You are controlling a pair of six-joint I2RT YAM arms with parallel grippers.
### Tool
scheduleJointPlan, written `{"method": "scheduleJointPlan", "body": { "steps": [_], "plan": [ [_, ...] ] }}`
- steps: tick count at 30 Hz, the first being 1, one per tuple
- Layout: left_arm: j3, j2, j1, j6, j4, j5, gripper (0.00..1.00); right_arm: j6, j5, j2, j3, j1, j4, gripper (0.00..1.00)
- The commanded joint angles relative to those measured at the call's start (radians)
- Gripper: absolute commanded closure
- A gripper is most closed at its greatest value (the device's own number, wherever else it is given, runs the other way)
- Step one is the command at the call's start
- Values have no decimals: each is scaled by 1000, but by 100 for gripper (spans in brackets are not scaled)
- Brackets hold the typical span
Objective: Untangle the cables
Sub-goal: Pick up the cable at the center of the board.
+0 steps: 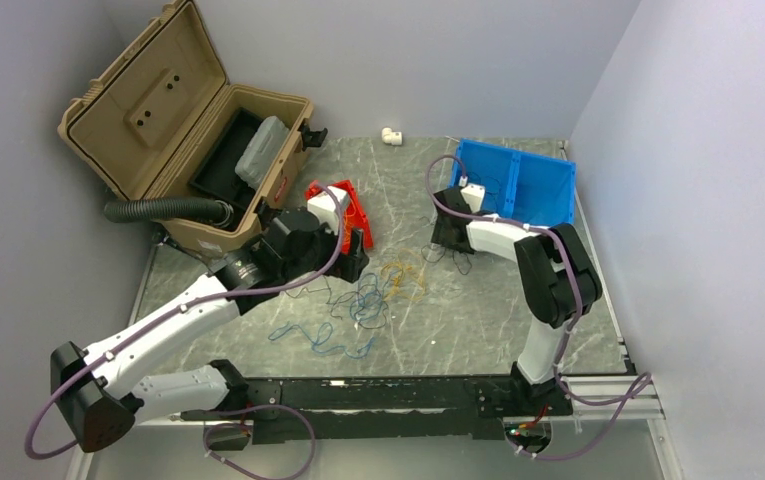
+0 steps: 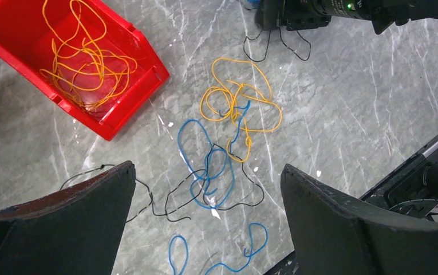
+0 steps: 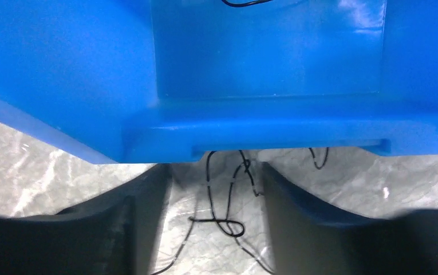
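Note:
The cables [image 1: 383,290] lie loose mid-table: orange loops [image 2: 236,103], blue loops [image 2: 192,143] and thin black strands [image 2: 165,200], overlapping. More orange cable [image 2: 85,63] lies in the red bin [image 2: 113,123]. My left gripper [image 2: 208,167] hangs open above the blue and black strands, holding nothing; from above it [image 1: 353,258] is beside the red bin [image 1: 343,200]. My right gripper [image 3: 215,172] is low on the table against the blue bin [image 3: 262,123], jaws apart, with a black cable loop [image 3: 228,223] lying between the fingers, not pinched. From above it [image 1: 451,235] is left of the blue bin [image 1: 518,180].
An open tan case [image 1: 188,130] stands at the back left with a black ribbed hose [image 1: 163,208] coming out of it. A small white fitting [image 1: 391,135] lies by the back wall. A black rail [image 1: 388,395] runs along the near edge; walls close both sides.

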Motion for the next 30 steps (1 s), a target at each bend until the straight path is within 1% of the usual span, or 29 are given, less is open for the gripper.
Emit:
{"method": "scheduleJointPlan", "body": {
  "steps": [1, 3, 4, 5, 6, 11, 15, 18, 22, 25, 30],
  "plan": [
    [-13, -45, -5, 23, -9, -34, 1, 10, 6, 27, 20, 28, -15, 59],
    [-13, -50, -5, 27, -19, -40, 1, 15, 9, 4, 15, 36, -18, 82],
    [-15, -52, -5, 27, -21, -43, 0, 15, 3, -12, 11, 38, -19, 89],
    [-15, -54, -4, 29, -25, -47, 1, 15, -2, -31, 6, 41, -18, 98],
    [-18, -57, -5, 29, -28, -47, 1, 13, -7, -53, -2, 43, -13, 100],
    [-22, -83, -4, 30, -52, -54, 1, -11, -75, -222, -61, 67, 10, 100],
    [-13, -117, -5, 41, -81, -51, 0, -40, -150, -363, -74, 69, -14, 100],
    [3, -141, -4, 69, -113, -60, 1, -69, -156, -469, -64, 67, -53, 100],
    [30, -170, -5, 120, -166, -114, 1, -105, -109, -587, -20, 63, -113, 100],
    [55, -188, -5, 168, -203, -171, 1, -110, -112, -636, 28, 37, -142, 100],
    [57, -215, -4, 249, -233, -261, 1, -112, -241, -624, 118, -70, -163, 100]
  ]
}}
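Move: The black cable lies right between the right hand's open fingertips, on the table about 1 cm below the hand point. From that hand the blue bin's middle is some 13 cm ahead and 14 cm to the right, its near wall just in front of the fingers; the yellow cable is about 11 cm left and 7 cm back. From the left hand the black cable lies roughly 14 cm ahead, 21 cm right and 22 cm down. The right hand's fingers, already closing, shut fully on the black cable down at the table while the hand eases about 2 cm left, then lift it fast, some 22 cm up and about 3 cm back from the blue bin's near wall, the fingertips tipping up by some 25 degrees. Meanwhile the left hand, empty and wide open, draws off about 6 cm to its left, away from the black cable, rising a little towards the end. ##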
